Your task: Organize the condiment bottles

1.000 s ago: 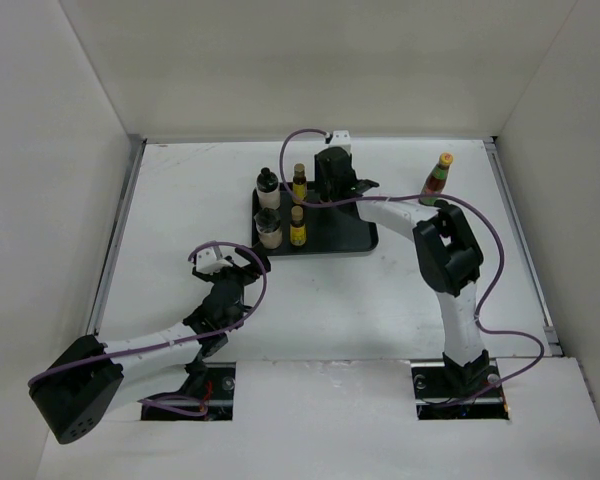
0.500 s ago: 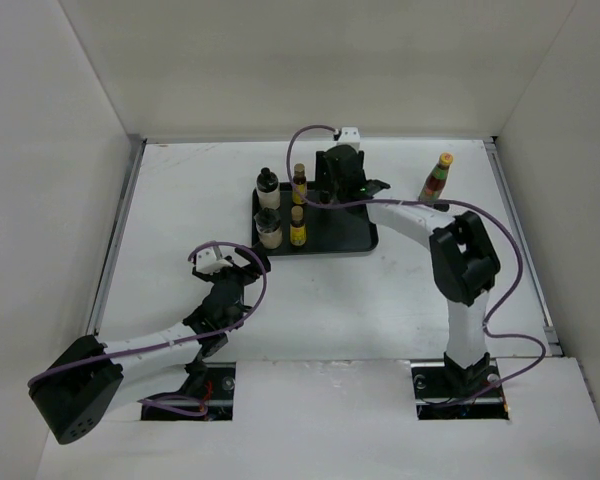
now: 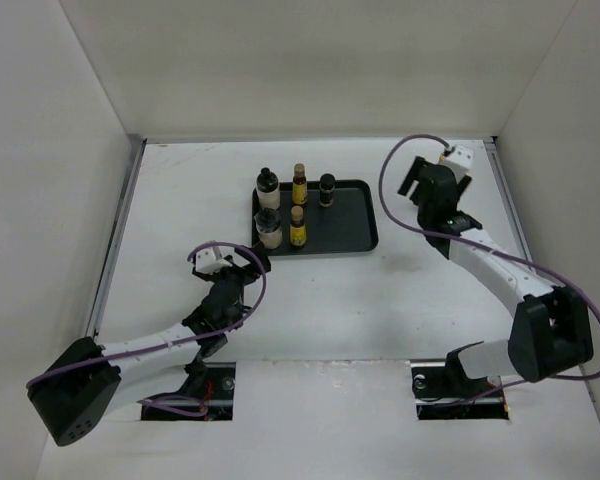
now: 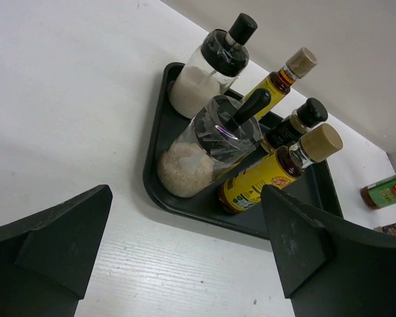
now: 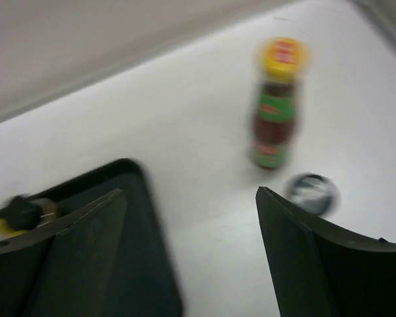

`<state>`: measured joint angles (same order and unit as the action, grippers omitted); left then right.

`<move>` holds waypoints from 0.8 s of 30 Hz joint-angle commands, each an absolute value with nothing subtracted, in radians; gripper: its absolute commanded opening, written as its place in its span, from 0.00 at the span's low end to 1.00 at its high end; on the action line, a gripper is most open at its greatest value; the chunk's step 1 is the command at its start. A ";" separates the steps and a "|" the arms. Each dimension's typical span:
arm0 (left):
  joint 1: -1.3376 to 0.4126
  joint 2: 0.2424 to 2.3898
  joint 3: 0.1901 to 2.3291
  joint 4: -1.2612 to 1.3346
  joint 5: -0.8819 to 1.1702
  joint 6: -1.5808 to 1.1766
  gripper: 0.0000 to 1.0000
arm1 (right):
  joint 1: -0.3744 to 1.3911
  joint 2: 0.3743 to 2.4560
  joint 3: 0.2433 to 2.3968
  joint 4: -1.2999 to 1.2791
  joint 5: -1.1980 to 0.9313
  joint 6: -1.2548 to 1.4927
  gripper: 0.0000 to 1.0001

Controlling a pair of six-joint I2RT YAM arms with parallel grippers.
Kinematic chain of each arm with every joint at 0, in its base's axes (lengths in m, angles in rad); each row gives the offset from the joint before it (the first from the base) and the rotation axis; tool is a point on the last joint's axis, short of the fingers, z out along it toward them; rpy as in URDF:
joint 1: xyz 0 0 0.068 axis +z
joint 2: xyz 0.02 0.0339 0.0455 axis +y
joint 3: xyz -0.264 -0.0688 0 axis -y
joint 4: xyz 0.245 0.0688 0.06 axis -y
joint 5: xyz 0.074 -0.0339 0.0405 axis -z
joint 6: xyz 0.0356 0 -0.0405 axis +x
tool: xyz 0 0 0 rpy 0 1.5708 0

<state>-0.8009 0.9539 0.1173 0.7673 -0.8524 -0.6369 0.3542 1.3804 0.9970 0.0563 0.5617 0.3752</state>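
A black tray (image 3: 355,225) holds two white bottles with black caps (image 3: 267,184) (image 3: 269,229), two slim yellow-labelled bottles (image 3: 299,184) (image 3: 297,228) and a short dark bottle (image 3: 326,189). My right gripper (image 3: 415,180) hovers open and empty right of the tray. Its wrist view shows the red-green bottle with a yellow cap (image 5: 275,105) upright on the table ahead, beside a blurred short dark bottle (image 5: 310,193). In the top view the arm hides both. My left gripper (image 3: 245,262) rests open and empty in front of the tray, facing the bottles (image 4: 208,148).
White walls enclose the table on the left, back and right. A metal rail (image 3: 520,240) runs along the right side, close to the right arm. The tray's right half (image 5: 138,264) is bare.
My right gripper has opened, left the short dark bottle standing on the tray, and swung right toward the back right corner. The left arm has not moved.
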 commanded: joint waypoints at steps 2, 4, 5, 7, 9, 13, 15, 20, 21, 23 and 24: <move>-0.809 0.959 0.138 0.807 -0.842 -0.649 1.00 | 0.253 1.354 0.890 0.038 0.663 0.414 0.88; -0.809 0.968 0.141 0.808 -0.841 -0.649 1.00 | 0.210 1.380 0.890 0.029 0.650 0.414 0.88; -0.811 0.965 0.141 0.808 -0.835 -0.649 1.00 | 0.194 1.396 0.893 0.035 0.647 0.413 0.88; -0.811 0.957 0.141 0.808 -0.827 -0.649 1.00 | 0.165 1.434 0.913 0.032 0.623 0.405 0.87; -0.808 0.966 0.143 0.808 -0.827 -0.649 1.00 | 0.134 1.472 0.931 0.047 0.579 0.406 0.86; -0.814 0.974 0.146 0.808 -0.825 -0.650 1.00 | 0.099 1.542 0.959 0.109 0.485 0.403 0.77; -0.811 0.982 0.147 0.808 -0.825 -0.650 1.00 | 0.082 1.568 0.968 0.120 0.482 0.411 0.72; -0.811 0.980 0.147 0.808 -0.825 -0.650 1.00 | 0.070 1.612 0.992 0.129 0.474 0.407 0.57; -0.811 0.989 0.149 0.808 -0.824 -0.650 1.00 | 0.070 1.620 0.997 0.130 0.472 0.410 0.52; -0.809 0.994 0.150 0.808 -0.824 -0.652 1.00 | 0.073 1.631 1.005 0.132 0.465 0.413 0.44; -0.811 0.991 0.150 0.808 -0.824 -0.652 1.00 | 0.074 1.631 1.006 0.132 0.466 0.413 0.40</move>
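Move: The right hand is coming away empty and open. The last spice jar stands about 11 cm to its right, 2 cm ahead and 13 cm below. The sauce bottle stands some 8 cm beyond that jar and 2 cm to the jar's left. The tray's middle is roughly 22 cm left of the right hand, 5 cm ahead and 17 cm below. From the idle left hand, the jar is some 58 cm right, 14 cm ahead and 5 cm below. The right hand drops about 12 cm while swinging some 11 cm to its right, away from the tray, tipping its fingers down about 15 degrees and turning about as far clockwise, easing back a couple of centimetres at first. It then slows and comes roughly 4 cm forward as it sinks onto the spice jar in front of the sauce bottle, the open fingers closing to about half until they pinch the jar around its black cap. ##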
